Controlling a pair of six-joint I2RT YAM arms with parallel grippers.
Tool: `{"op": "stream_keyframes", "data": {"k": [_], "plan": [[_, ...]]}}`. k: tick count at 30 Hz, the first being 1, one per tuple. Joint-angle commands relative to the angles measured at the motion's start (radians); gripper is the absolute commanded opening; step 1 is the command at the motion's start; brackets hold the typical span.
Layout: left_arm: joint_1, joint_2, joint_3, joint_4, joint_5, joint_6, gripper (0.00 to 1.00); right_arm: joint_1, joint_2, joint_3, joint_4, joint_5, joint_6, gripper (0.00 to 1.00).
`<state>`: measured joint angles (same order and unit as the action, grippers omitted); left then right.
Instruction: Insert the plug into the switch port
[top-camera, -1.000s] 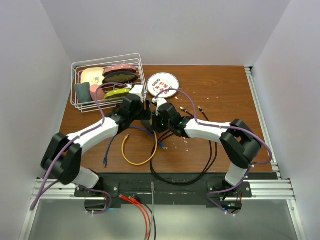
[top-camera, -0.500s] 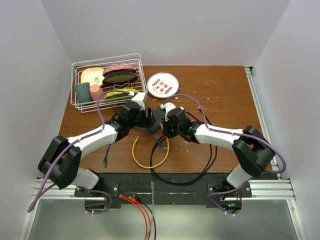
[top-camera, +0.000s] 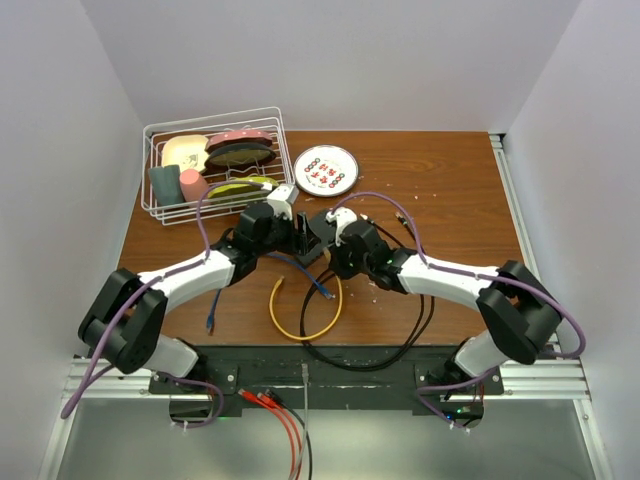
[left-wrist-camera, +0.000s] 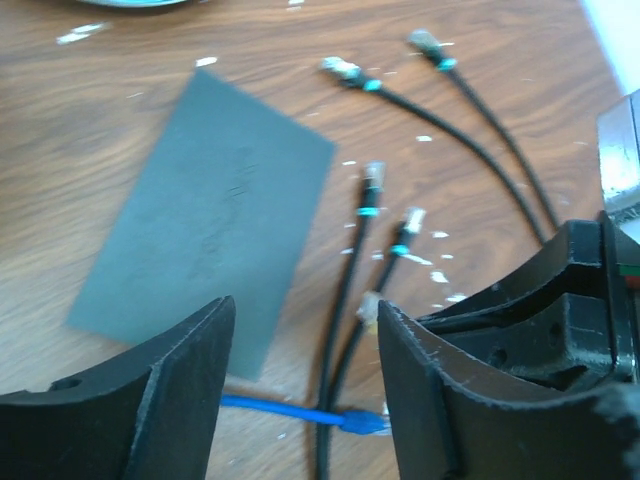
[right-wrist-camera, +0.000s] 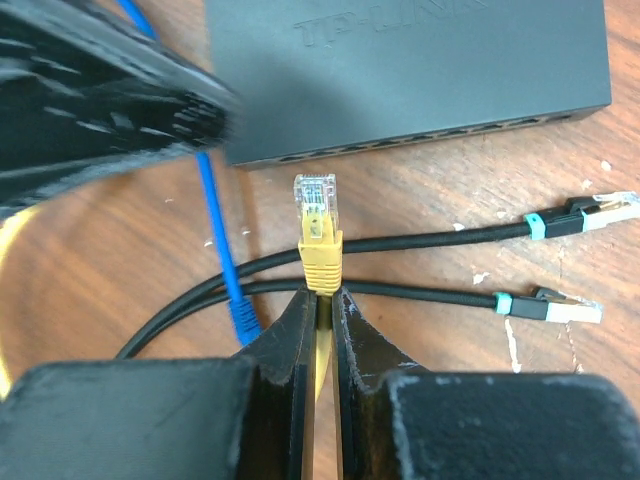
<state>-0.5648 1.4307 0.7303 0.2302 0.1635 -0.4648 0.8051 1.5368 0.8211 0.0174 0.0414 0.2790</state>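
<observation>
In the right wrist view my right gripper (right-wrist-camera: 318, 292) is shut on the yellow cable just behind its plug (right-wrist-camera: 316, 205), whose clear tip points at the black switch box (right-wrist-camera: 400, 60). The row of switch ports (right-wrist-camera: 440, 135) runs along the box's near edge, and the plug stands a short way off it. The left wrist view has my left gripper (left-wrist-camera: 305, 310) open and empty above the table, the switch box (left-wrist-camera: 205, 225) just beyond its fingers. From above, both grippers meet at the box (top-camera: 316, 230): left gripper (top-camera: 292, 236), right gripper (top-camera: 336, 246).
A blue cable end (left-wrist-camera: 358, 421) and several black cables with plugs (left-wrist-camera: 372, 180) lie beside the box. The yellow cable's loop (top-camera: 305, 320) lies near the front. A white wire basket (top-camera: 160, 205) and a plate (top-camera: 326, 170) stand at the back left.
Both grippers have shifted a little to the right at the box. The yellow loop was dragged rightward with the right gripper.
</observation>
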Motion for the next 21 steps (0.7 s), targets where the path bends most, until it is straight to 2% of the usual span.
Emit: {"op": "stream_keyframes", "data": {"k": [1,6,10,13,14,15,21], "plan": [[0.005,0.034,-0.005,0.164,0.155,-0.049,0.61,0.003,-0.073,-0.005,0.090,-0.038,0.020,0.00],[0.005,0.076,-0.009,0.242,0.214,-0.101,0.57,0.003,-0.093,-0.027,0.171,-0.129,0.078,0.00],[0.003,0.080,-0.016,0.281,0.249,-0.123,0.48,0.003,-0.093,-0.020,0.167,-0.129,0.091,0.00],[0.003,0.086,-0.015,0.281,0.249,-0.123,0.28,0.005,-0.110,-0.030,0.174,-0.120,0.097,0.00],[0.003,0.089,-0.015,0.281,0.249,-0.123,0.12,0.005,-0.121,-0.034,0.184,-0.124,0.098,0.00],[0.005,0.088,-0.012,0.282,0.249,-0.126,0.02,0.003,-0.122,-0.037,0.184,-0.123,0.100,0.00],[0.003,0.088,-0.012,0.293,0.252,-0.146,0.00,0.005,-0.159,-0.046,0.168,-0.078,0.109,0.00]]}}
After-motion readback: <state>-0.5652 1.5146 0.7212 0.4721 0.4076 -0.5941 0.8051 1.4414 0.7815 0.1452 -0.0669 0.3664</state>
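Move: About 6 cm to the right of the left fingers, 2 cm back and 4 cm lower, is the yellow cable's plug, sticking out of the right hand's grip. The left fingers are about 8 cm left of the right hand, 4 cm ahead and 3 cm higher. From the right hand, the switch lies 7 cm ahead, 4 cm left and 6 cm below; the blue plug lies 4 cm back, 2 cm left and 7 cm below. Bringing both hands together above the table, the right hand keeps its grip behind the yellow plug and carries it up about 4.5 cm and somewhat left, rolling its left side up. The left hand swings right about 4.5 cm towards the plug, rises 2 cm late on, turns slightly clockwise with its left side dipping, and closes its open fingers to pinch the plug's head. ##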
